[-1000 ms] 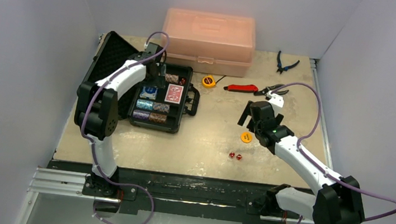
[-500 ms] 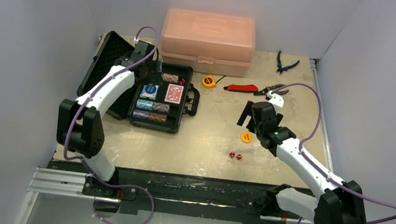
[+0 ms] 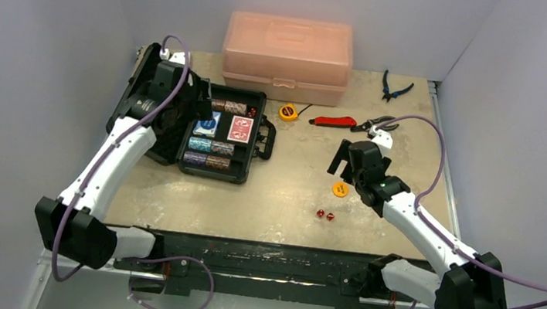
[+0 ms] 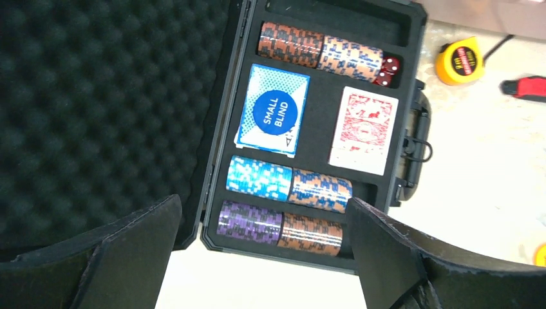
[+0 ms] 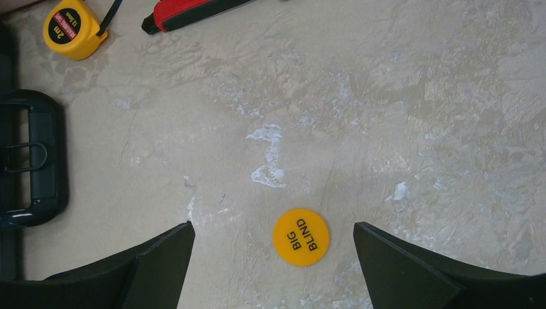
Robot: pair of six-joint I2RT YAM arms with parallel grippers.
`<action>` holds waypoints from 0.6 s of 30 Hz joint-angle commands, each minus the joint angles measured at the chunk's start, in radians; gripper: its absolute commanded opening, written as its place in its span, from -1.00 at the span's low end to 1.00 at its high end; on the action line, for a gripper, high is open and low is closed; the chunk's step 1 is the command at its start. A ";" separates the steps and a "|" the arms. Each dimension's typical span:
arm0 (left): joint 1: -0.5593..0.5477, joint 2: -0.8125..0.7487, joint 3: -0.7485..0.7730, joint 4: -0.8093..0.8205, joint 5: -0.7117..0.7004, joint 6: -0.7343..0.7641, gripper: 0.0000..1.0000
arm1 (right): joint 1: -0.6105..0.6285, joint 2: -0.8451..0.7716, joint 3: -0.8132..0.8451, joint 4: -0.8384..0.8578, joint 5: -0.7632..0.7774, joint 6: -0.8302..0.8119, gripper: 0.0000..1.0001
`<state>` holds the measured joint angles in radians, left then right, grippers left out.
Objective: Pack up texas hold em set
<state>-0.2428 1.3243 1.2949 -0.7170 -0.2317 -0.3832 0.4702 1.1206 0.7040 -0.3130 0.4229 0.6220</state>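
The black case [image 3: 253, 152] lies open at the left, its foam lid [image 4: 103, 103] tipped back. Inside are several chip stacks [image 4: 290, 183], a blue deck with a SMALL BLIND disc [image 4: 277, 111] on it, a red deck [image 4: 364, 130] and red dice [image 4: 386, 69]. My left gripper [image 4: 263, 212] hangs open above the case's near-left edge, holding nothing. My right gripper [image 5: 273, 226] is open above the table, with the yellow BIG BLIND disc [image 5: 301, 236] lying flat between its fingers and untouched. Two red dice [image 3: 325, 215] lie on the table nearer the front.
A translucent pink box [image 3: 288, 55] stands at the back. A yellow tape measure [image 3: 287, 112], a red knife [image 3: 334, 120] and pliers [image 3: 376, 124] lie right of the case. More pliers [image 3: 395, 85] lie at the back right.
My left gripper has opened and drawn back leftwards from the case's top row, where two chip stacks now lie uncovered. The right arm has barely moved.
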 commanded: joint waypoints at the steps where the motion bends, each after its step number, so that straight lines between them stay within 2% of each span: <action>1: 0.007 -0.092 -0.010 -0.036 0.069 0.019 1.00 | 0.001 -0.026 0.012 -0.012 -0.008 0.018 0.98; 12: 0.006 -0.174 -0.031 -0.083 0.179 0.144 1.00 | 0.000 -0.038 0.013 -0.058 -0.017 0.052 0.98; 18: 0.005 -0.205 -0.113 -0.019 0.209 0.161 1.00 | 0.000 -0.043 0.019 -0.102 -0.031 0.072 0.98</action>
<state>-0.2424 1.1492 1.2293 -0.7837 -0.0681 -0.2638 0.4702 1.1004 0.7040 -0.3763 0.4007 0.6659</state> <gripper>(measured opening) 0.998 0.987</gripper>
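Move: Ahead of the left hand by about 5 cm, 1 cm to its left and 14 cm below, the small blind lies on the blue card box; the red cards are level with it, 10 cm farther right. The big blind is some 10 cm back, 39 cm right and 18 cm below. From the right hand, the big blind sits 4 cm back, 2 cm right and 8 cm down, the dice 12 cm back, 1 cm left. Drawing back empty and wide open from the small blind it has already left, the left hand travels about 5 cm towards its base, first rising some 2.5 cm and then easing slightly down, while turning about 10 degrees clockwise over the case. The right hand, also open and empty, creeps back about 1 cm towards the big blind without touching it. ##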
